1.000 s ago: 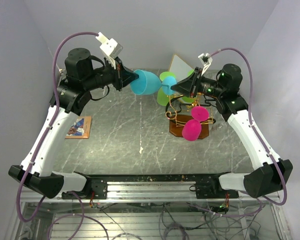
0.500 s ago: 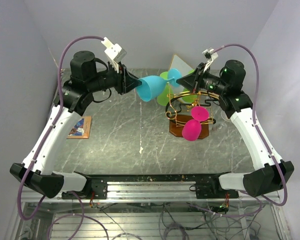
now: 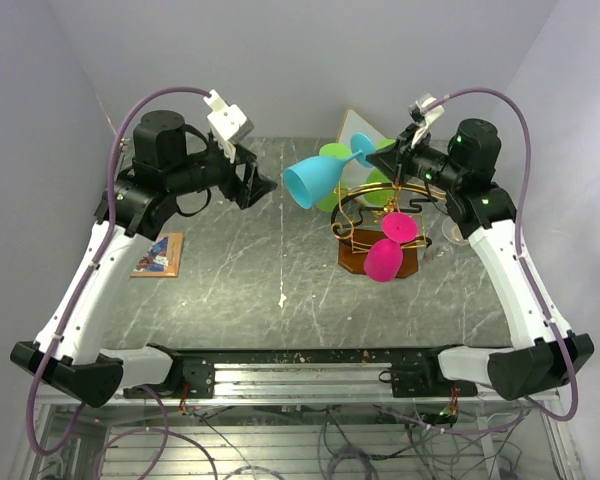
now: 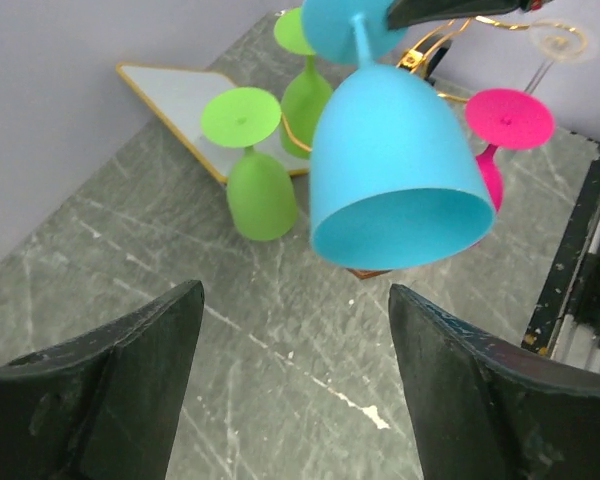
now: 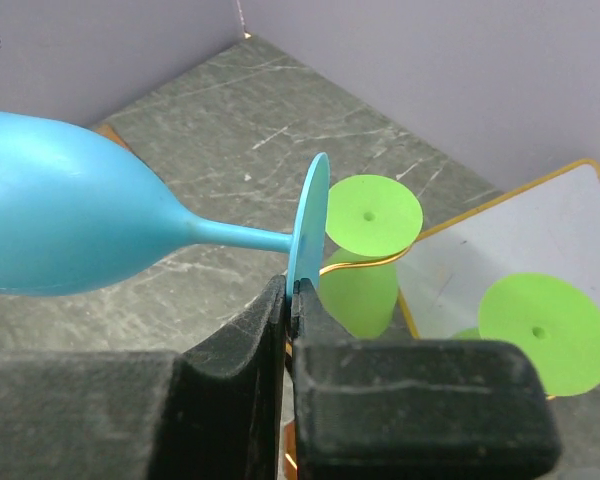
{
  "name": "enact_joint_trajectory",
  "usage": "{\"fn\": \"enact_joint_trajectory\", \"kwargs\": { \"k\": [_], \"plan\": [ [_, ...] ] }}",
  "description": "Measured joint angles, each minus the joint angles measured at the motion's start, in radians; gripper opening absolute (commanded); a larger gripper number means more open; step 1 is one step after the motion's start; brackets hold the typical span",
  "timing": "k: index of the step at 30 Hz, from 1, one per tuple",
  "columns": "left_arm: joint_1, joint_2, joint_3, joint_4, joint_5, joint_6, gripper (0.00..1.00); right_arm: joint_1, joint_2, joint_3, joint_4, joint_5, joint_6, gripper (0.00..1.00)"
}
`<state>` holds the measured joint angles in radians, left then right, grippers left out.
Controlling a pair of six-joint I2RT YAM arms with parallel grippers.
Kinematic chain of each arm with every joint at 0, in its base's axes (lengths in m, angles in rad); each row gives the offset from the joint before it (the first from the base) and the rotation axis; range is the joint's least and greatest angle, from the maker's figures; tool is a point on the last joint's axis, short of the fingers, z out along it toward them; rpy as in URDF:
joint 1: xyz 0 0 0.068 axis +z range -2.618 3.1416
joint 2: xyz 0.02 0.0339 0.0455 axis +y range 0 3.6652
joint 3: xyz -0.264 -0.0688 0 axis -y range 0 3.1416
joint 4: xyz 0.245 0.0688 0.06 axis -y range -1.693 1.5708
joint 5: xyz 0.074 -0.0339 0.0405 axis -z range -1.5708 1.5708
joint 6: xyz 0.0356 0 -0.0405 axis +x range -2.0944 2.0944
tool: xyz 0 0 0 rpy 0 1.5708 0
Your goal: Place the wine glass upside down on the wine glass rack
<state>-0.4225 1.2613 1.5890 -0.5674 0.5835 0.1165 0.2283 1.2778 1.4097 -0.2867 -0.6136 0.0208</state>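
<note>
The blue wine glass (image 3: pixel 315 182) hangs in the air, tilted with its mouth facing down and to the left. My right gripper (image 3: pixel 388 158) is shut on the rim of its round foot (image 5: pixel 308 225), and the bowl (image 5: pixel 60 235) sticks out to the left. My left gripper (image 3: pixel 263 187) is open and apart from the bowl (image 4: pixel 395 170), with nothing between its fingers (image 4: pixel 150 350). The gold wire wine glass rack (image 3: pixel 365 215) on its brown base stands just below and right of the glass.
One pink glass (image 3: pixel 385 258) and green glasses (image 3: pixel 325 195) hang upside down around the rack. A white gold-edged diamond panel (image 3: pixel 358 128) leans at the back. A clear glass (image 3: pixel 458 232) stands right of the rack. A small patterned card (image 3: pixel 158 254) lies at the left.
My left gripper opened, let go of the blue bowl and drew back to the left. My right gripper closed on the foot and carried the glass up and to the right.
</note>
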Motion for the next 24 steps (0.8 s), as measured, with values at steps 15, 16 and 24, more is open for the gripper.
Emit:
{"fn": "enact_joint_trajectory", "kwargs": {
  "k": [15,16,24],
  "plan": [
    [0.0,-0.054,0.052,-0.134,-0.257,0.211,1.0,0.046,-0.103,0.051,-0.259,-0.223,-0.41,0.0],
    [0.0,-0.053,0.051,-0.134,-0.266,0.213,1.0,0.053,-0.104,0.051,-0.272,-0.241,-0.426,0.0],
    [0.0,-0.053,0.051,-0.133,-0.341,0.221,1.0,0.111,-0.104,0.06,-0.358,-0.294,-0.529,0.0]
  ]
}}
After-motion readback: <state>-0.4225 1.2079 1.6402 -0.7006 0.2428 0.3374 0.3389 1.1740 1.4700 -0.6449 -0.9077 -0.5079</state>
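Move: The right gripper holds the blue wine glass by the edge of its foot. The rack's empty front-left loop lies about 15 cm back, 6 cm left and 10 cm below it. The left green glass hangs some 5 cm ahead, 6 cm left and 15 cm below; the pink glass hangs about 15 cm back, 8 cm right and 16 cm down. From the left gripper, that loop is roughly 6 cm back, 20 cm right and 12 cm lower. Keep the blue glass's foot pinched in the right gripper and draw it back about 10 cm, easing slightly left in the later part, towards the empty front-left loop. Meanwhile turn the wrist counter-clockwise by nearly 30 degrees and roll its left side down to dip the glass's bowl. Open the left gripper the rest of the way and back it off about 6 cm left, clear of the bowl. ##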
